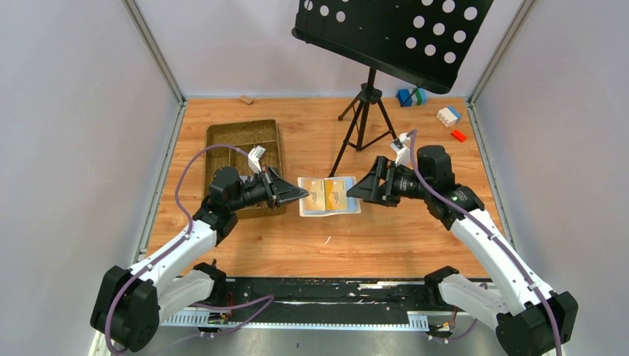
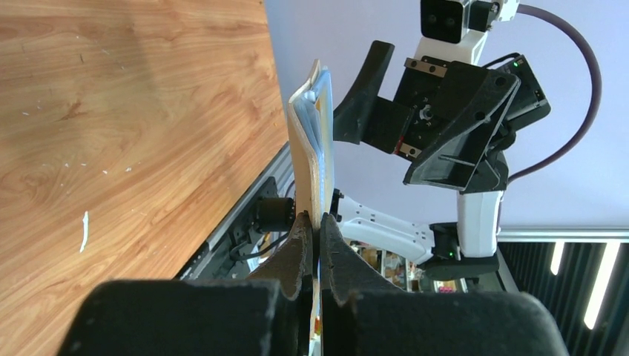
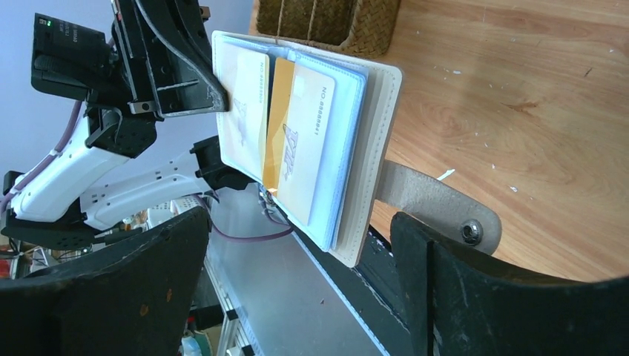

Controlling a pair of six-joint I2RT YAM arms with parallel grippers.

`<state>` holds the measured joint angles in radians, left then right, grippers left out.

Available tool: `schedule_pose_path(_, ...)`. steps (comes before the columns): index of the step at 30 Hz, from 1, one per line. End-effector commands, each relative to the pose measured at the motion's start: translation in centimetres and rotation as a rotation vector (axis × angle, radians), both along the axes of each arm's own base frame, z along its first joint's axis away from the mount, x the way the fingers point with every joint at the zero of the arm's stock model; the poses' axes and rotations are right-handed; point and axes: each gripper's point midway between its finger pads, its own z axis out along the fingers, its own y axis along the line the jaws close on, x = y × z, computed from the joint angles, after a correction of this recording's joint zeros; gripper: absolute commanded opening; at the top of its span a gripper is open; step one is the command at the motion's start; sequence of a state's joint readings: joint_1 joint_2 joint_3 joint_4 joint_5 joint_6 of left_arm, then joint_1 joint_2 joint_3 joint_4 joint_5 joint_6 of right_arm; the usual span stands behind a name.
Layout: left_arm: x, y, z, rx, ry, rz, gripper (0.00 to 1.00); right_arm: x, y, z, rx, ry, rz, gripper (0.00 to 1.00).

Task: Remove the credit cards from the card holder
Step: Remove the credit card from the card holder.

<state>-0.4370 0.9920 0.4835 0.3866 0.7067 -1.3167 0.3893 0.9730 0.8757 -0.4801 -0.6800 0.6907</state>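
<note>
The card holder [image 1: 328, 196] lies spread open between my two grippers, cream outside and light blue inside. My left gripper [image 1: 300, 194] is shut on its left edge, and the left wrist view shows the holder [image 2: 311, 148] edge-on between the pinched jaws [image 2: 315, 226]. The credit cards sit in its sleeves: two pale cream cards [image 3: 248, 104] [image 3: 308, 141] side by side, one with an orange-yellow band. The closure tab [image 3: 438, 211] sticks out over the wood. My right gripper [image 1: 356, 191] stands open at the holder's right edge, its fingers [image 3: 300, 222] straddling that end without touching.
A woven brown tray [image 1: 242, 148] stands behind the left arm. A black music stand on a tripod [image 1: 365, 111] rises just behind the holder. Toy blocks [image 1: 449, 115] and a red brick [image 1: 458, 136] lie at the back right. A metal rail [image 1: 311, 293] runs along the near edge.
</note>
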Motion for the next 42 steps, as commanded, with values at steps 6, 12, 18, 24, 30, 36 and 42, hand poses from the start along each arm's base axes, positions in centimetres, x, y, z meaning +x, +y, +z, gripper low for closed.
schedule_pose_path(6,0.2,-0.4,2.9,-0.056,-0.069,-0.018,0.00,1.0,-2.1,-1.0,-0.096,-0.007,-0.119,0.93)
schedule_pose_path(12,0.2,-0.5,3.4,-0.074,-0.075,-0.020,0.00,0.8,-2.5,-2.4,-0.055,0.023,-0.153,0.94)
schedule_pose_path(18,0.5,-0.6,3.9,-0.095,-0.077,-0.017,0.00,0.4,-0.6,-0.6,0.104,0.010,-0.074,0.92)
schedule_pose_path(24,0.8,-0.8,4.1,-0.118,-0.075,-0.022,0.00,0.6,0.5,0.9,0.172,0.000,-0.024,0.87)
schedule_pose_path(30,0.8,-0.9,4.6,-0.146,-0.074,-0.028,0.00,1.2,1.3,1.6,0.190,0.010,-0.007,0.74)
schedule_pose_path(36,0.8,-0.9,4.5,-0.142,-0.075,-0.032,0.00,1.3,2.4,2.1,0.204,0.012,0.028,0.52)
schedule_pose_path(42,0.6,-0.9,4.2,-0.138,-0.070,-0.031,0.00,1.3,2.8,2.3,0.224,0.033,0.036,0.21)
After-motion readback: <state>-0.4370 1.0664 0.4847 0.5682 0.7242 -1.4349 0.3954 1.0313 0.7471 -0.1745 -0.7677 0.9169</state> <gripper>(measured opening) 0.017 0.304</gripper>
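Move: From the right gripper, the open card holder's middle lies about 8 cm to the left, 2 cm back and 4 cm below; its right-hand card is some 5 cm left, 1 cm back and 4 cm below. The stand's nearest foot is roughly 7 cm left, 14 cm farther out and 20 cm down. From the left gripper, which holds the holder's left edge, its middle is about 7 cm right, level in reach and 1 cm lower. Dip the open right gripper some 4 cm while backing it slightly to the right, off the card holder. Then bring it about 5 cm left and back up 3 cm, closing the fingers most of the way around the holder's right edge, one on the card face, one behind the cover. Keep the left gripper's pinch and ease the holder up a little. ##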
